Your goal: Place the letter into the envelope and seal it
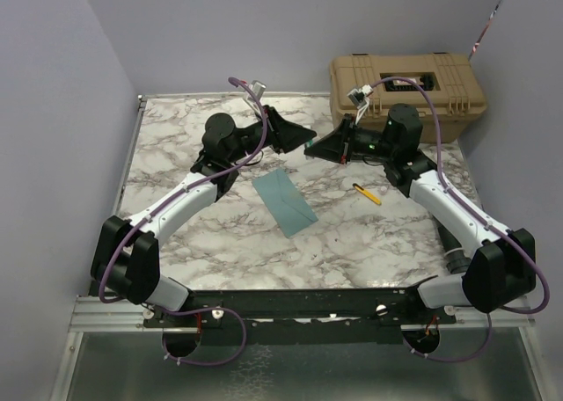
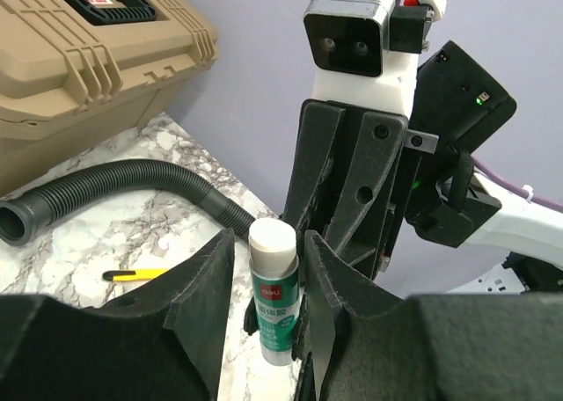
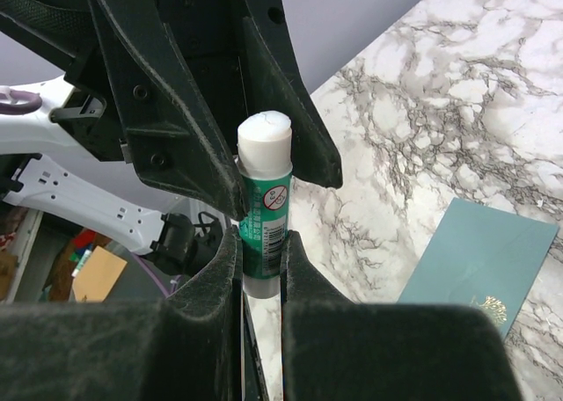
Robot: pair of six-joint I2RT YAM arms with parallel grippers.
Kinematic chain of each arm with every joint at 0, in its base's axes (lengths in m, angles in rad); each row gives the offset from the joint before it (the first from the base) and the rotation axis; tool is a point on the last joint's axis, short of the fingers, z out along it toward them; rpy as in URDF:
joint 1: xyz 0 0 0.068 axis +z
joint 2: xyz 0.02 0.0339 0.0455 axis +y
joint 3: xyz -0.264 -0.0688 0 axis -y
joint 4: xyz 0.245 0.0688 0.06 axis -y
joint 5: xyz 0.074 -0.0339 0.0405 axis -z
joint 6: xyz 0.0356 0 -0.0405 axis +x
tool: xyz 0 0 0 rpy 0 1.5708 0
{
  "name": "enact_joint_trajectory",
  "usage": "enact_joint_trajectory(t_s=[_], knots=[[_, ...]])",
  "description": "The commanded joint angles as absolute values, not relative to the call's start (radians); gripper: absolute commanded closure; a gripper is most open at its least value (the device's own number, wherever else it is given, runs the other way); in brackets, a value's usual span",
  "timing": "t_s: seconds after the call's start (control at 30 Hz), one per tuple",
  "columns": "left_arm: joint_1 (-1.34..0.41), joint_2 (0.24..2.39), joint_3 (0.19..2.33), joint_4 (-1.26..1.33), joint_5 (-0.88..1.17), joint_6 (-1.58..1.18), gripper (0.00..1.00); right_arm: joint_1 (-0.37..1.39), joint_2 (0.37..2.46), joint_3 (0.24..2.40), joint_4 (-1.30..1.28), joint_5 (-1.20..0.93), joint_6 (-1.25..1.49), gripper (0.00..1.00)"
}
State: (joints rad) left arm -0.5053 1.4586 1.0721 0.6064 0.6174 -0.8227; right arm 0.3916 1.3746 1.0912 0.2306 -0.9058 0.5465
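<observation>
The teal envelope (image 1: 284, 201) lies flat on the marble table in front of both arms, and its corner with a gold emblem shows in the right wrist view (image 3: 479, 256). The letter is not in view. Above the table's back centre the two grippers meet tip to tip. My right gripper (image 3: 261, 243) (image 1: 324, 148) is shut on the lower body of a green glue stick (image 3: 264, 216) with a white top. My left gripper (image 2: 268, 243) (image 1: 295, 135) straddles the same glue stick (image 2: 274, 304); one finger touches it and a narrow gap remains at the other.
A tan hard case (image 1: 406, 89) stands at the back right corner. A yellow box cutter lies on the table right of the envelope. A black corrugated hose (image 2: 132, 181) runs along the right side, next to the right arm.
</observation>
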Motion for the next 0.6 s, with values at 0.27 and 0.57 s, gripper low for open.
enact_joint_trajectory(t_s=[0.27,0.57], knots=[[-0.504,1.453,1.07,0.638,0.701,-0.808,0.62,0.394,1.392,1.117,0.347,-0.965,0.578,0.99],[-0.503,1.444,1.065,0.638,0.686,-0.804,1.0,0.394,1.384,1.106,0.37,-0.963,0.581,0.95]])
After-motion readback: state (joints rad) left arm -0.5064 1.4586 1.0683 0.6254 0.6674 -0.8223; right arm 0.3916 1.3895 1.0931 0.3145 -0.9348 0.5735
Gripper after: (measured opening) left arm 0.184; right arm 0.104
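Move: The glue stick's white cap already sits between the left hand's open fingertips, some 1 cm ahead, 1 cm right and 1 cm above the left hand point. The right hand holds the lower body of the forward-leaning stick, so the cap is about 3 cm ahead, 1 cm left and 4 cm above it. The envelope lies roughly 3 cm ahead, 6 cm left and 25 cm below the left hand; the yellow cutter is some 7 cm ahead, 16 cm right and 22 cm below the right hand. The glue stick, still pinched by its lower body in the right hand, is raised about 1 cm while the left hand eases back roughly 1 cm, turning slightly clockwise, to line its fingers up astride the stick. Near the end the left fingers close by about half their remaining gap, pinching the stick around the lower part of the cap. ##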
